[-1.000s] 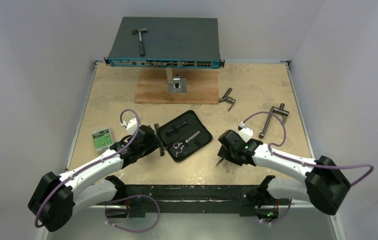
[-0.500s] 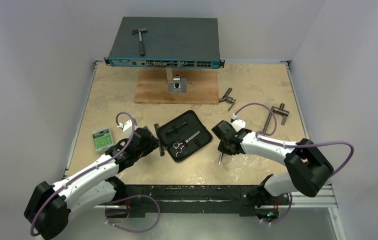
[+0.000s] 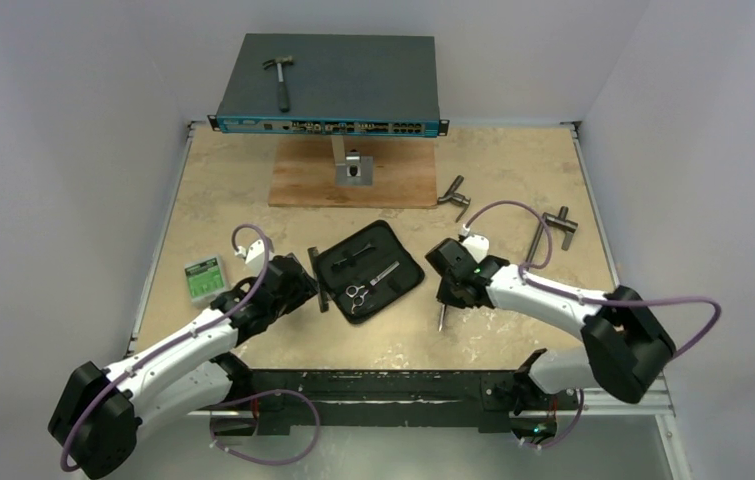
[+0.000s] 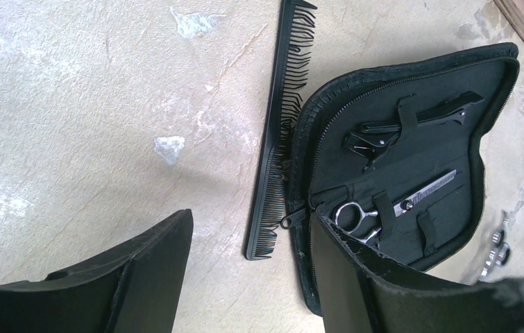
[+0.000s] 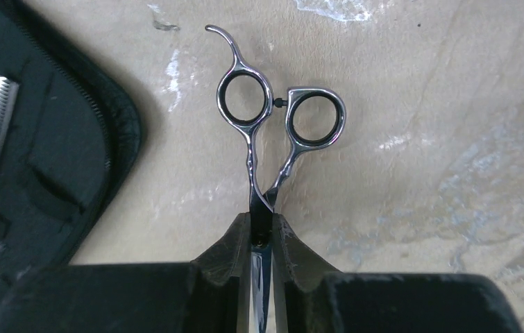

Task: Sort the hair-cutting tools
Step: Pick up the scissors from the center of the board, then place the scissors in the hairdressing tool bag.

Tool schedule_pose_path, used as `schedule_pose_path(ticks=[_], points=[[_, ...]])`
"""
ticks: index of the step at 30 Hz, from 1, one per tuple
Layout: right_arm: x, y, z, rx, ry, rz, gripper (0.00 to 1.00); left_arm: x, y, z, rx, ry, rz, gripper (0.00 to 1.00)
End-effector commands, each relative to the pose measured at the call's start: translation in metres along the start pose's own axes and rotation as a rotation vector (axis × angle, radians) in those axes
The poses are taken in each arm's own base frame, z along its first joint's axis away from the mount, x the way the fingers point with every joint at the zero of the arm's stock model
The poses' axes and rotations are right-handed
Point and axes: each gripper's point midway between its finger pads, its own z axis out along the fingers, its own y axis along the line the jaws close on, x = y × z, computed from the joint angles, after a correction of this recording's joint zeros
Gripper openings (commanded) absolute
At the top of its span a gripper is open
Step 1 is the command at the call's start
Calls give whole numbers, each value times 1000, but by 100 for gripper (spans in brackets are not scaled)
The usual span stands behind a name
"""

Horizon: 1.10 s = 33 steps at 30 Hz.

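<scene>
My right gripper [image 5: 262, 225] is shut on a pair of silver scissors [image 5: 266, 132] at their pivot, the finger rings pointing away over the bare tabletop. From above, this gripper [image 3: 445, 300] sits just right of the open black case [image 3: 390, 245]. The case [image 4: 495, 104] holds another pair of silver scissors [image 4: 391, 208] and a black hair clip [image 4: 411, 121] under straps. A black comb [image 4: 283, 125] lies on the table along the case's left edge. My left gripper [image 4: 252, 277] hangs open over the comb's near end, with nothing between its fingers.
A green box [image 3: 202, 277] lies left of the left arm. Two grey T-handled tools [image 3: 456, 196] [image 3: 548, 232] lie at the right. Behind are a wooden board [image 3: 353, 178] and a network switch [image 3: 333, 85] with a hammer [image 3: 280, 78] on it.
My right gripper has closed on the scissors beside the case, and its arm has moved a little. The left arm has shifted slightly and its gripper stays open.
</scene>
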Motion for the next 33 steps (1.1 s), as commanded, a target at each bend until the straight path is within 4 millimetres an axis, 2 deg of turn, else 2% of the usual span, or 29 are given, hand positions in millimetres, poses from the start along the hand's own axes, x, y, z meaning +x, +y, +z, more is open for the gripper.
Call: schedule_pose_path(ticks=[1,6,11,15,20,26,29,33], points=[[-22,5,-39,-88,-63,64,0,-2,-3,1,2,-13,-11,62],[-45,26,-69,-198,-115,152,0,-3,-6,3,-1,-10,-6,61],[-70,53,-76,-301,-188,260,0,-2,-4,4,-8,-11,-3,61],[-85,63,-69,-281,-233,337,0,-2,-2,4,-16,-9,-7,61],[-101,65,-58,-205,-300,415,0,-2,-2,4,-27,-9,-6,60],[-95,56,-31,41,-271,488,0,-4,-1,4,-47,-11,4,60],[-98,63,-24,74,-284,514,0,-4,0,4,-53,-11,3,60],[-102,62,-16,127,-334,525,0,-3,2,5,-61,-9,6,60]])
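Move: The scissors are already pinched at their pivot in my right hand, barely above the board. The black case's middle is about 6 cm ahead of this hand, 15 cm to its left and 1 cm lower. Inside the case, the thinning scissors lie some 2 cm ahead and 14 cm left of my right hand. The comb beyond is about 4 cm ahead and 25 cm left. From my left hand the case is roughly 7 cm ahead, 12 cm right and 5 cm below. Keeping the scissors gripped, my right hand rises fast by about 8 cm, then carries them forward and somewhat left to above the case's right-hand corner, sinking a little at the end. On the way the wrist turns some 25 degrees clockwise and the fingers tip up to point more forward. My open left hand sinks a centimetre or two. ##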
